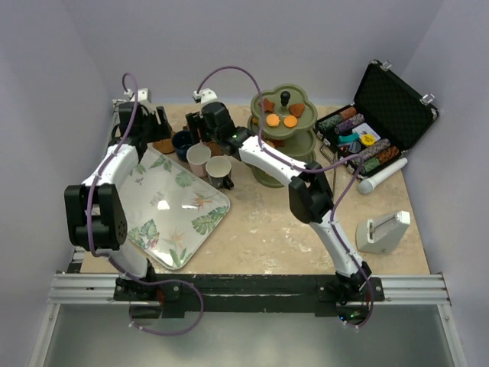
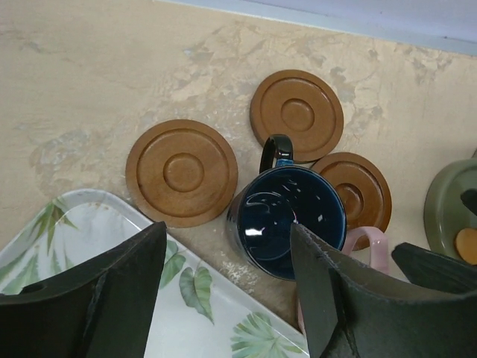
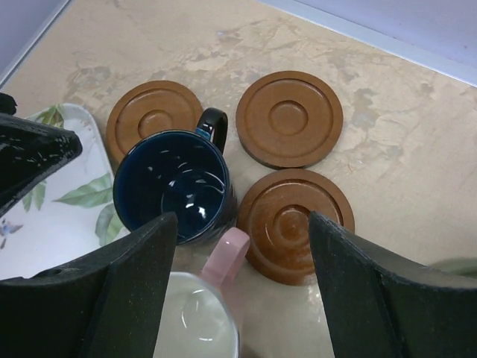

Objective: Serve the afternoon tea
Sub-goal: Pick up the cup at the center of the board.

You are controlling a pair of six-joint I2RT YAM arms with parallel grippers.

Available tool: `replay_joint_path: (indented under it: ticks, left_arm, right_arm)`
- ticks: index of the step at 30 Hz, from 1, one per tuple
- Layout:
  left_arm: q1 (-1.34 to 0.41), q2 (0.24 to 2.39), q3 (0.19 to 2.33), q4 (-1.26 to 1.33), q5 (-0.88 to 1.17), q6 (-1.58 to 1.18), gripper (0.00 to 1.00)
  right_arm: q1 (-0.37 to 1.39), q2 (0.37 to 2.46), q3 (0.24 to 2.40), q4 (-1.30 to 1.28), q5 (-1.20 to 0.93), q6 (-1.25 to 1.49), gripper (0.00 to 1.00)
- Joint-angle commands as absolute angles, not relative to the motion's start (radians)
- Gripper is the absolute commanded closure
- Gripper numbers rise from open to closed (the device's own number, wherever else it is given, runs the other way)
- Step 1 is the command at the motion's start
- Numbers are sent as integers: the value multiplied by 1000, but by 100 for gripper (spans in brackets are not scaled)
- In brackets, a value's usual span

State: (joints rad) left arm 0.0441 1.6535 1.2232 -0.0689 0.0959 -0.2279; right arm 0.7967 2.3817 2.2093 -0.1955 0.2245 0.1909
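A navy cup point(image 1: 182, 142) point(image 2: 287, 221) point(image 3: 173, 186) stands on the table among three round brown saucers point(image 2: 182, 172) point(image 2: 297, 114) point(image 2: 352, 190), touching the rims of two. A pinkish-white cup point(image 1: 199, 158) point(image 3: 195, 321) and a cream cup point(image 1: 219, 171) stand beside it. My left gripper point(image 2: 227, 231) point(image 1: 162, 131) hovers open to the left of the navy cup, holding nothing. My right gripper point(image 3: 242, 218) point(image 1: 195, 126) is open over the pink cup's handle and the nearest saucer point(image 3: 294, 224). The olive-green stand point(image 1: 284, 122) carries orange and brown biscuits point(image 1: 273, 119) on its top tier.
A leaf-patterned white tray point(image 1: 179, 202) point(image 2: 89, 224) lies just left of the cups. An open black case of poker chips point(image 1: 367, 130), a white cylinder point(image 1: 382, 176) and a white block point(image 1: 382, 231) sit at the right. The two grippers are close together at the back left.
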Motion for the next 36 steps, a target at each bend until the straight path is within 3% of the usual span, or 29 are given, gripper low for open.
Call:
replay_joint_path:
  ticks: [1, 17, 24, 28, 36]
  left_arm:
    - [44, 1690, 1290, -52, 147, -236, 28]
    - [12, 1833, 1347, -109, 170, -199, 32]
    - [-26, 1914, 1413, -161, 135, -190, 37]
    - [-29, 1936, 1419, -156, 127, -192, 43]
    - [-34, 1957, 1437, -155, 141, -213, 79]
  right_arm:
    - [811, 2388, 2318, -210, 153, 163, 25]
    - [811, 2277, 2076, -167, 189, 133, 33]
    - [811, 2290, 2080, -198, 219, 126, 35]
    - [810, 2281, 2063, -193, 195, 124, 38]
    - [811, 2293, 2046, -184, 147, 130, 51]
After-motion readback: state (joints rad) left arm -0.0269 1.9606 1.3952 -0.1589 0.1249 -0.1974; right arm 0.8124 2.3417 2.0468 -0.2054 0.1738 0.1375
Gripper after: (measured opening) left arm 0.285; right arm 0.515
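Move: The blue cup, the left hand's aim, lies about 7 cm to its right, 3 cm ahead and 13 cm below; a coaster lies 4 cm straight ahead on the table, and the pink cup 12 cm right, 2 cm back. For the right hand, the pink cup sits about 5 cm back, 2 cm left and 14 cm down, with the blue cup 5 cm left, level with the hand, and the white mug 9 cm back, 5 cm right. The blue cup's left wall is what the left hand sinks to, roughly 9 cm down while easing right and a little forward; its fingers tip some 10 degrees further down and close around that wall to a narrow gap. Over the pink cup, the right hand drops about 5 cm and draws back 3 towards the rim beside the handle, fingers partly closing. ##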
